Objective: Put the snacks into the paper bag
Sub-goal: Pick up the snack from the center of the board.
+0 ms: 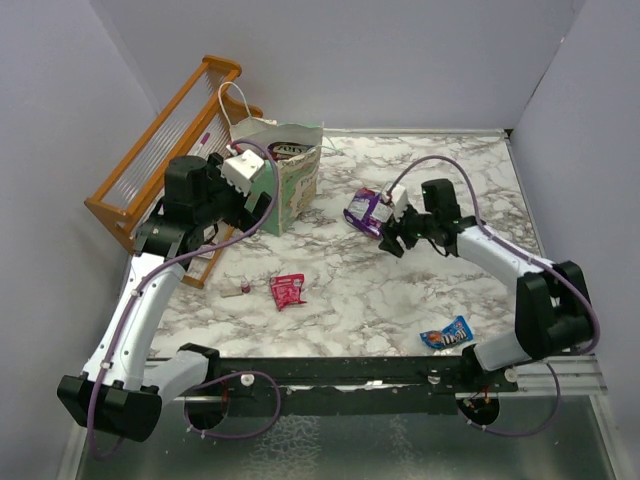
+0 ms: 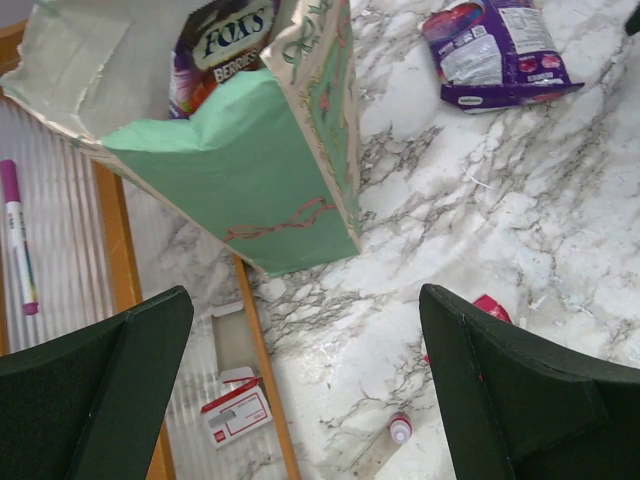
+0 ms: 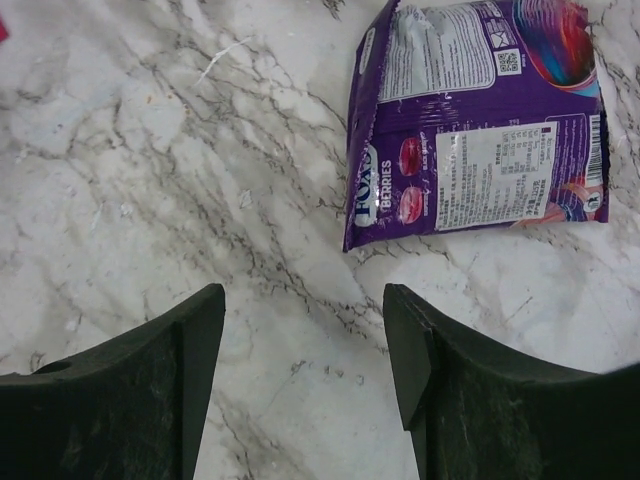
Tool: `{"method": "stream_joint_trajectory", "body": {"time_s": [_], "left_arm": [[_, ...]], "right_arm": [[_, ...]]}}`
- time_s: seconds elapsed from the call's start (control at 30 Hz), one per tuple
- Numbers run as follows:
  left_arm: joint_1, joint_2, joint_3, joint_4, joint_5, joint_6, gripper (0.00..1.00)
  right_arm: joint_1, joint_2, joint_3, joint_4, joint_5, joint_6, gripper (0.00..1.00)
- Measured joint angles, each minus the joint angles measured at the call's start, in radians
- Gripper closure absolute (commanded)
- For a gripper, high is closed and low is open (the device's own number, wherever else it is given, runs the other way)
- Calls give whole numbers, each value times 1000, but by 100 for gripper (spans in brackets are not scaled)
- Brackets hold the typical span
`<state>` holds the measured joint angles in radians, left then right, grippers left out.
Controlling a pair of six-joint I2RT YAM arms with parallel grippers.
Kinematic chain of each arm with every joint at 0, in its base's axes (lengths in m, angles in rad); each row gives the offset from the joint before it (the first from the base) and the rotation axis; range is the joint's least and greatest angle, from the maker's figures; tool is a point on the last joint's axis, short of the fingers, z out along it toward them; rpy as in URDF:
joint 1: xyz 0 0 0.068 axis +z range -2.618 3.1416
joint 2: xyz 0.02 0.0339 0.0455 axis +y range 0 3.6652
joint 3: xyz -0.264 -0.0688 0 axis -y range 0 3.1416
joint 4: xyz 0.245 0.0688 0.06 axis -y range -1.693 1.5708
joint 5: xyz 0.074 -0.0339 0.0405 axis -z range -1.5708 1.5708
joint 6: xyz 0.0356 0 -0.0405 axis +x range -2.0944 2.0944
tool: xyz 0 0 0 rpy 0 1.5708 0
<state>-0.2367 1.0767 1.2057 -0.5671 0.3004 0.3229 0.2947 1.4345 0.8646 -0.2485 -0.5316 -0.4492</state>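
The mint-green and cream paper bag (image 1: 292, 178) stands at the back left, open at the top, with a purple packet (image 2: 222, 45) showing inside. A purple snack packet (image 1: 366, 210) lies flat on the marble, also in the right wrist view (image 3: 478, 130) and the left wrist view (image 2: 497, 50). A red packet (image 1: 288, 291) lies at front centre; a blue packet (image 1: 447, 335) lies at the front right. My left gripper (image 2: 305, 370) is open and empty, above the table beside the bag. My right gripper (image 3: 305, 345) is open and empty, just short of the purple packet.
An orange wooden slatted rack (image 1: 165, 135) leans at the back left, holding a pink marker (image 2: 18, 235). A small red-capped tube (image 1: 244, 288) lies left of the red packet. A red-and-white box (image 2: 236, 412) lies on the rack's lower shelf. Grey walls close in the sides.
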Motion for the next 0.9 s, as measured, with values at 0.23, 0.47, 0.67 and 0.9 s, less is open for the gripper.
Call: {"method": "stream_joint_trajectory", "body": {"time_s": [0.23,0.47,0.67,0.9], "left_arm": [[0,-34,-64,-1,58,1,1],[0,-31,-76,0,79,1,1],[0,-26,-77,6,89,1,1],[0,16,-77,10,131,3,1]], "right_arm": [[101,212,114,32,168,3,50],[152,338,187,36,269,3,61],[170,394,207,46,322,2,71],[171,406,214,74,349,3,98]]}}
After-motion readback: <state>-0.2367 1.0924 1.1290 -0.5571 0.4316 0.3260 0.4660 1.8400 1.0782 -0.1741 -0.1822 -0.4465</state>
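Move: The purple snack lies on the board some 11 cm ahead of the right hand, 5 cm to its left and 9 cm below. Level with the board, the red snack is about 24 cm left and 7 cm back of that hand; the paper bag stands about 27 cm left and 14 cm ahead. For the left hand, the purple snack is roughly 12 cm ahead, 25 cm right and 28 cm below. Right hand sinks about 8 cm, reaching 5 forward and slightly left, pinching the purple snack's near corner; left lowers slightly. ##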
